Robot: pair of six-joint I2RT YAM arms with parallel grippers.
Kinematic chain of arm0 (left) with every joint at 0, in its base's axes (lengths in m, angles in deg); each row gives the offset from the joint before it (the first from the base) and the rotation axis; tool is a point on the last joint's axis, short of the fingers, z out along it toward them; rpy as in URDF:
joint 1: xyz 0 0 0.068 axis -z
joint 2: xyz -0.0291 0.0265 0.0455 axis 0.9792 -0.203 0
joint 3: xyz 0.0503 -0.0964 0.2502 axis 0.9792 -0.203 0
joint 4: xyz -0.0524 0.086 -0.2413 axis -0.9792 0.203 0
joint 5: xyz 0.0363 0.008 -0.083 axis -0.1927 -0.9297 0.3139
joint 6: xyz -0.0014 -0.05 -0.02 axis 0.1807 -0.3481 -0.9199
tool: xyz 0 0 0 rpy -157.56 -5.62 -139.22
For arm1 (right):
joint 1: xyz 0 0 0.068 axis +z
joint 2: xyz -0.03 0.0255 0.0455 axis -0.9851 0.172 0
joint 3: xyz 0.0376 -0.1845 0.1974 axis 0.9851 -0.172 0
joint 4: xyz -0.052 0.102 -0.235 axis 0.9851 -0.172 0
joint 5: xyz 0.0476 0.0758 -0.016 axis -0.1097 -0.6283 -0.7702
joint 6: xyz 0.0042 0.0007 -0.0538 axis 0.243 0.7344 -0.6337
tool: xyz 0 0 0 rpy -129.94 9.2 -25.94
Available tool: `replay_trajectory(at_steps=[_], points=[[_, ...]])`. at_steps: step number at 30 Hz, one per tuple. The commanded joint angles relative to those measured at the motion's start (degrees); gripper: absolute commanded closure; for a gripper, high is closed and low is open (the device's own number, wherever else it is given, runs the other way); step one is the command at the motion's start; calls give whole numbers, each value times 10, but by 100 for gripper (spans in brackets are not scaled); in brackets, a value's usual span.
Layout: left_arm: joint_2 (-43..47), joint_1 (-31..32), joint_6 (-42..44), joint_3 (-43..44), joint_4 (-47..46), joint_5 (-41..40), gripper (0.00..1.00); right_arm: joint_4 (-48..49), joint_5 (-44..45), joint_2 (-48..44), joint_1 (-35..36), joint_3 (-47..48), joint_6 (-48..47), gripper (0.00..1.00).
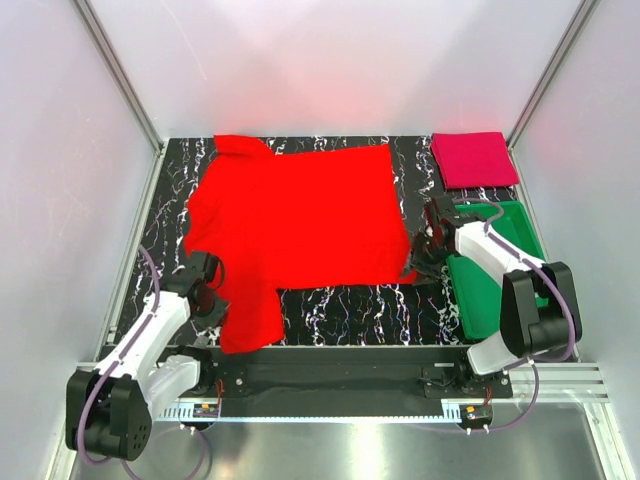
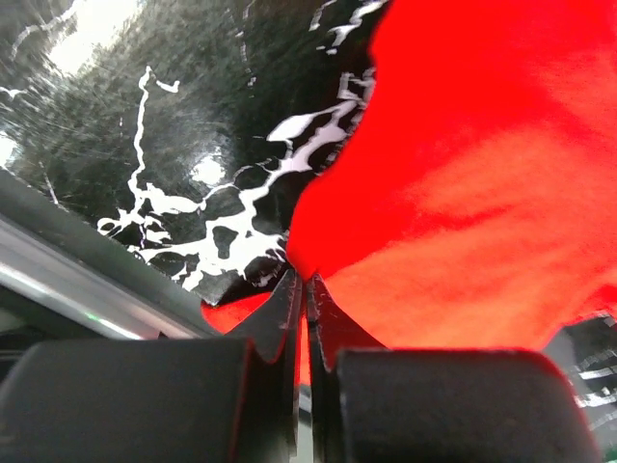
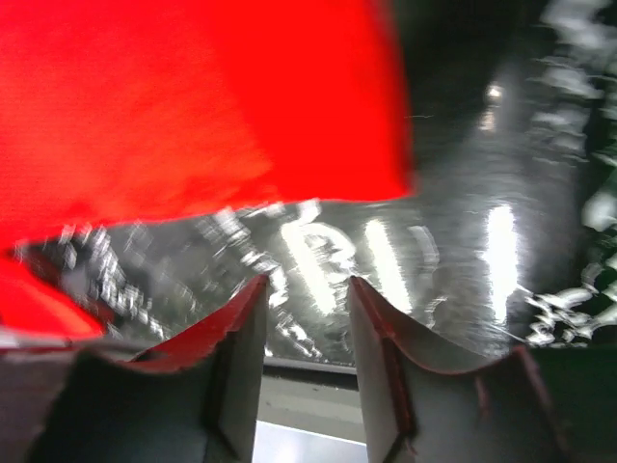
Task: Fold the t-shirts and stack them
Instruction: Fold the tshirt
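The bright red t-shirt point(image 1: 300, 215) lies spread flat on the black marbled table point(image 1: 345, 300), with one part hanging down toward the near left. My left gripper point(image 1: 210, 290) sits at the shirt's left edge. In the left wrist view the gripper point(image 2: 306, 280) is shut, with a fold of the red cloth point(image 2: 463, 174) pinched in its jaws. My right gripper point(image 1: 425, 258) is low at the shirt's near right corner. Seen from the right wrist, it point(image 3: 307, 282) is open over bare table, the red hem point(image 3: 174, 106) just ahead of it. The crimson t-shirt point(image 1: 473, 158) lies folded at the back right.
A green plastic tray point(image 1: 475, 295) stands at the right edge under the right arm. White walls and metal frame posts close in the table on three sides. A metal rail point(image 1: 330, 375) runs along the near edge.
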Motion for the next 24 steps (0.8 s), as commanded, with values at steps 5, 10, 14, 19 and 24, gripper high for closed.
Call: replay_trajectory(at_steps=[5, 10, 14, 19, 24], points=[[32, 2, 47, 61, 23, 9, 99, 38, 128, 9, -16, -42, 162, 56], [70, 1, 51, 54, 32, 10, 99, 88, 153, 3, -15, -78, 197, 53], [83, 1, 55, 50, 33, 21, 99, 106, 158, 10, -15, -80, 199, 52], [90, 2, 56, 48, 37, 23, 99, 101, 142, -16, -15, -85, 201, 53], [88, 1, 54, 50, 37, 27, 99, 99, 133, -28, -15, -87, 199, 51]])
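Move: My right hand is half open. The t-shirt's near right corner lies about 3 cm to its right, 1 cm ahead and 5 cm below it; the green tray's middle is roughly 17 cm to the right and 1 cm ahead. My left hand already pinches the near sleeve's left edge, with the sleeve's middle some 6 cm right and 2 cm back; that same t-shirt corner is about 39 cm right and 9 cm ahead of this hand. I lower my right hand about 4.5 cm while carrying it some 3.5 cm right to the t-shirt's near right corner, turning it about 20 degrees clockwise with the fingers still half open; then it edges just forward and up. My left hand keeps its pinch on the sleeve edge and lifts it about 3.5 cm, tilting slightly so the fingertips swing forward. ##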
